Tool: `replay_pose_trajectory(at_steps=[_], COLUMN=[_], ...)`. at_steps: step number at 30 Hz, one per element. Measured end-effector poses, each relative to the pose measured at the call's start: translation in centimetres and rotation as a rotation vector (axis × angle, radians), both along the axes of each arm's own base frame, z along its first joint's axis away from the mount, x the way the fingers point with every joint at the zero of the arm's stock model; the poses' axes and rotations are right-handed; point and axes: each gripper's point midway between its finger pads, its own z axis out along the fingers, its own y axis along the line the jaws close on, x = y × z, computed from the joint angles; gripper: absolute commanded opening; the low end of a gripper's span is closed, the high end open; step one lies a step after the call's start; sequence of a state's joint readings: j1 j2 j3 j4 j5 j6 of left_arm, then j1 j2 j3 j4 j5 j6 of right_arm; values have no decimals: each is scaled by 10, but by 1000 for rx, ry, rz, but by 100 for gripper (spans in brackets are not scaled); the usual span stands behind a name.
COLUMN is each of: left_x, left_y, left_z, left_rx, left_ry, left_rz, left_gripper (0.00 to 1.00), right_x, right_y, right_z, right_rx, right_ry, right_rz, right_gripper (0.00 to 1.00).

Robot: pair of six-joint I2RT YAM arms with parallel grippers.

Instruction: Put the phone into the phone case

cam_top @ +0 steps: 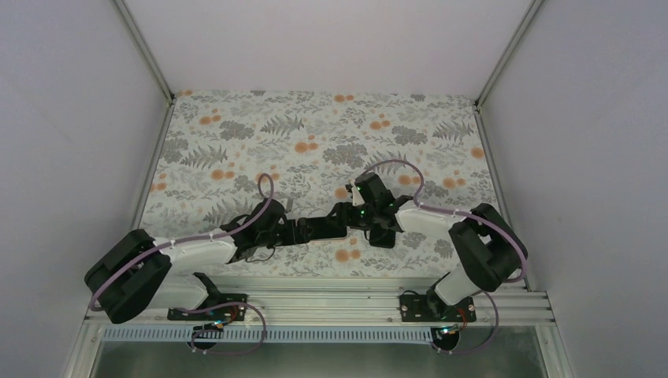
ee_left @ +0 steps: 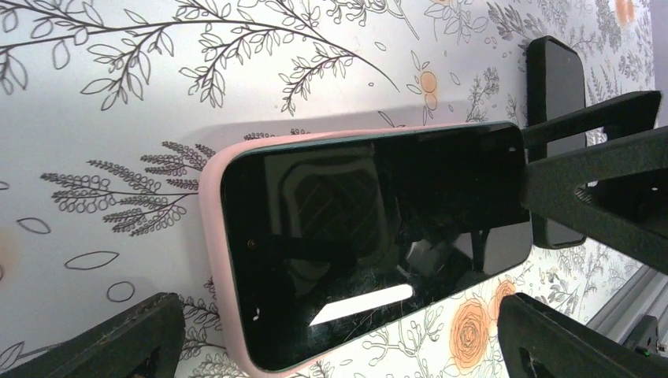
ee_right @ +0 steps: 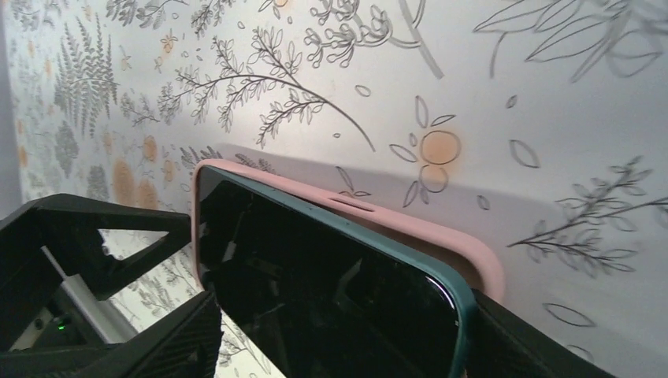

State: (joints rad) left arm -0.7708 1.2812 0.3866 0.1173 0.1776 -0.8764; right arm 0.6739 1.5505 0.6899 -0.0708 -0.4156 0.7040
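Note:
The phone (ee_left: 354, 220), black-screened with a teal edge, lies face up in the pink phone case (ee_left: 211, 236) on the floral cloth. In the right wrist view the phone (ee_right: 315, 283) has its near corner standing above the pink case rim (ee_right: 410, 224). My left gripper (ee_left: 339, 335) hangs over one end of the phone, open wide, touching nothing. My right gripper (ee_right: 343, 335) is open at the other end, its fingers straddling the phone, and one finger (ee_right: 520, 346) rests against the teal corner. In the top view the left gripper (cam_top: 295, 230) and right gripper (cam_top: 356, 216) are apart, near the table's front edge.
The floral cloth (cam_top: 315, 142) covers the table. White walls (cam_top: 71, 157) close in the left, right and back. An aluminium rail (cam_top: 315, 303) runs along the near edge by the arm bases.

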Motion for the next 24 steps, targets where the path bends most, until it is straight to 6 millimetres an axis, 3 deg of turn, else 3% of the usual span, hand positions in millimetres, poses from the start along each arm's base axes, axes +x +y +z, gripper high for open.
replay_pose_trajectory(at_steps=[4, 12, 24], left_x=[-1, -6, 1], left_y=[4, 11, 5], left_z=[2, -4, -11], left_rx=[8, 50, 104], left_ry=[-2, 18, 27], left_rz=[8, 15, 16], left_gripper=[98, 86, 70], right_x=[3, -1, -11], right_y=[-10, -28, -28], right_z=[4, 6, -5], right_rx=[-64, -165, -217], right_ry=[-35, -74, -71], right_rz=[-11, -16, 9], right_gripper=[69, 45, 21])
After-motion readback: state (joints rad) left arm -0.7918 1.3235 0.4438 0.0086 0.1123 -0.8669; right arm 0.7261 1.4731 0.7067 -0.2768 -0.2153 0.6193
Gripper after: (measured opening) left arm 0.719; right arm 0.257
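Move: The phone, lying loosely in the pink phone case, has its middle about 5 cm to my right hand's left and 2 cm back, some 2 cm below it; its right end is nearly under that hand. From my left hand the phone's middle is about 6 cm to the right, 1 cm ahead and 2 cm down, with the phone case just beneath the phone. A cased black phone lies roughly 11 cm to the right of my right hand and 2 cm back. I slide my right hand about 3 cm to the right, over the phone's right end, rising slightly before sinking again, while the wrist turns a little over 10 degrees and the fingers close from fairly wide to mostly shut. My left hand shifts about 1 cm left, then lowers about 1.5 cm over the phone's left end, its fingers drawing in partway. ##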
